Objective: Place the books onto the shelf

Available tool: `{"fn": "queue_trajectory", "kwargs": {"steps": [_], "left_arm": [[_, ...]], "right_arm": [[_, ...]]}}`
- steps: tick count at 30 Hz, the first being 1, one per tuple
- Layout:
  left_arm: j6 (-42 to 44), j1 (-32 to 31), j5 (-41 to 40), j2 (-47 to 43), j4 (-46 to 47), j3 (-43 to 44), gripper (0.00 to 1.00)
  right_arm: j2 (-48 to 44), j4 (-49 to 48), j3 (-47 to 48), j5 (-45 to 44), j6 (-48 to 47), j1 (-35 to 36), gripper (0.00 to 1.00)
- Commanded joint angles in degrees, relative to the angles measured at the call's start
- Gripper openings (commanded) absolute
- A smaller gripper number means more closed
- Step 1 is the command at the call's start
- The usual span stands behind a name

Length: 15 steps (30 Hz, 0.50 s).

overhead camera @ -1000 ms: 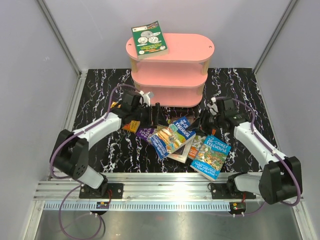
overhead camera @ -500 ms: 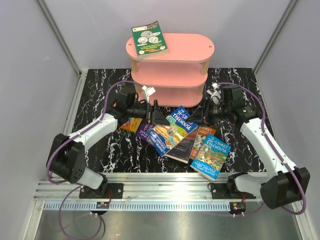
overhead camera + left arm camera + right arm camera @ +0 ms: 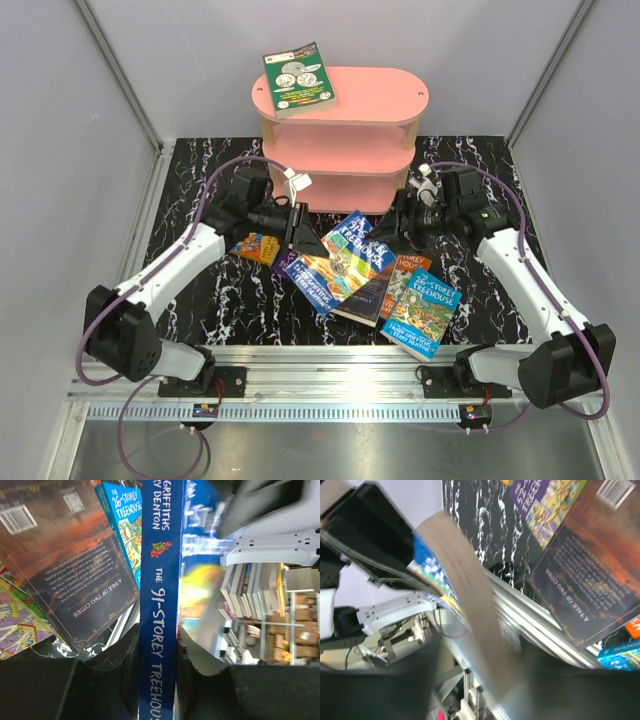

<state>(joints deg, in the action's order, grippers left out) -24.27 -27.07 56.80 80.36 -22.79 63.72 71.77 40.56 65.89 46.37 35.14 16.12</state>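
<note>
A blue "91-Storey Treehouse" book [image 3: 340, 262] is raised off the pile of books, between my two grippers. My left gripper [image 3: 300, 236] is shut on its spine [image 3: 160, 605], with a dark finger pressed on each side and the gripper [image 3: 157, 672] at the spine's near end. My right gripper [image 3: 392, 232] is at the book's top edge. In the right wrist view the page edge [image 3: 470, 595] runs between its blurred jaws [image 3: 515, 690], and contact is unclear. The pink shelf [image 3: 380, 95] stands behind, with a green book [image 3: 298, 80] on its top board.
More books lie on the black marbled table: a "26-Storey Treehouse" [image 3: 425, 312], an orange one [image 3: 408, 268], a dark "A Tale of Two Cities" [image 3: 368, 292], a purple one [image 3: 285, 262] and a small yellow-orange one [image 3: 258, 247]. Grey walls enclose the table.
My left gripper has shut on the blue book's spine. Both arms have risen toward the shelf, lifting the book off the pile. The right jaws have widened slightly.
</note>
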Motion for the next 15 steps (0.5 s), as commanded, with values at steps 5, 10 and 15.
{"fn": "queue_trajectory", "kwargs": {"steps": [5, 10, 15], "left_arm": [[-5.69, 0.53, -15.46, -1.80, 0.73, 21.67, 0.00], [-13.23, 2.72, -18.82, 7.07, 5.02, 44.85, 0.00], [-25.20, 6.85, -24.96, 18.85, 14.09, 61.93, 0.00]], "right_arm": [[-6.36, 3.02, 2.93, -11.72, 4.59, -0.21, 1.00], [-15.15, 4.71, -2.84, -16.41, 8.27, -0.30, 1.00], [-20.44, 7.68, -4.99, -16.92, 7.25, -0.30, 1.00]]}}
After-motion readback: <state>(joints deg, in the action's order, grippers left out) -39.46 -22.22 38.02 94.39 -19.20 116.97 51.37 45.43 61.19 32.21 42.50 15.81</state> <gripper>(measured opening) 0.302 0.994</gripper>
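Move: The 91-Storey book is pinched by its spine in the left hand, its far side still in the right. The shelf's top board is about 28 cm ahead of the left hand, 5 cm right and 12 cm above, with the green book on it 28 cm ahead and 5 cm left. A Tale of Two Cities lies some 20 cm below the right hand, 3 cm left and 1 cm ahead; the 26-Storey book is 8 cm back and 13 cm right of that hand, also well below. The left hand keeps its pinch on the 91-Storey book's spine and swings it up by about 27 cm and forward by about 14 cm, towards and above the shelf's top board, turning the wrist roughly 25 degrees counter-clockwise as it rolls the book. The right hand opens wide to let go of the book's far side, then draws a few centimetres back, to its right and slightly up, clear of the book. ##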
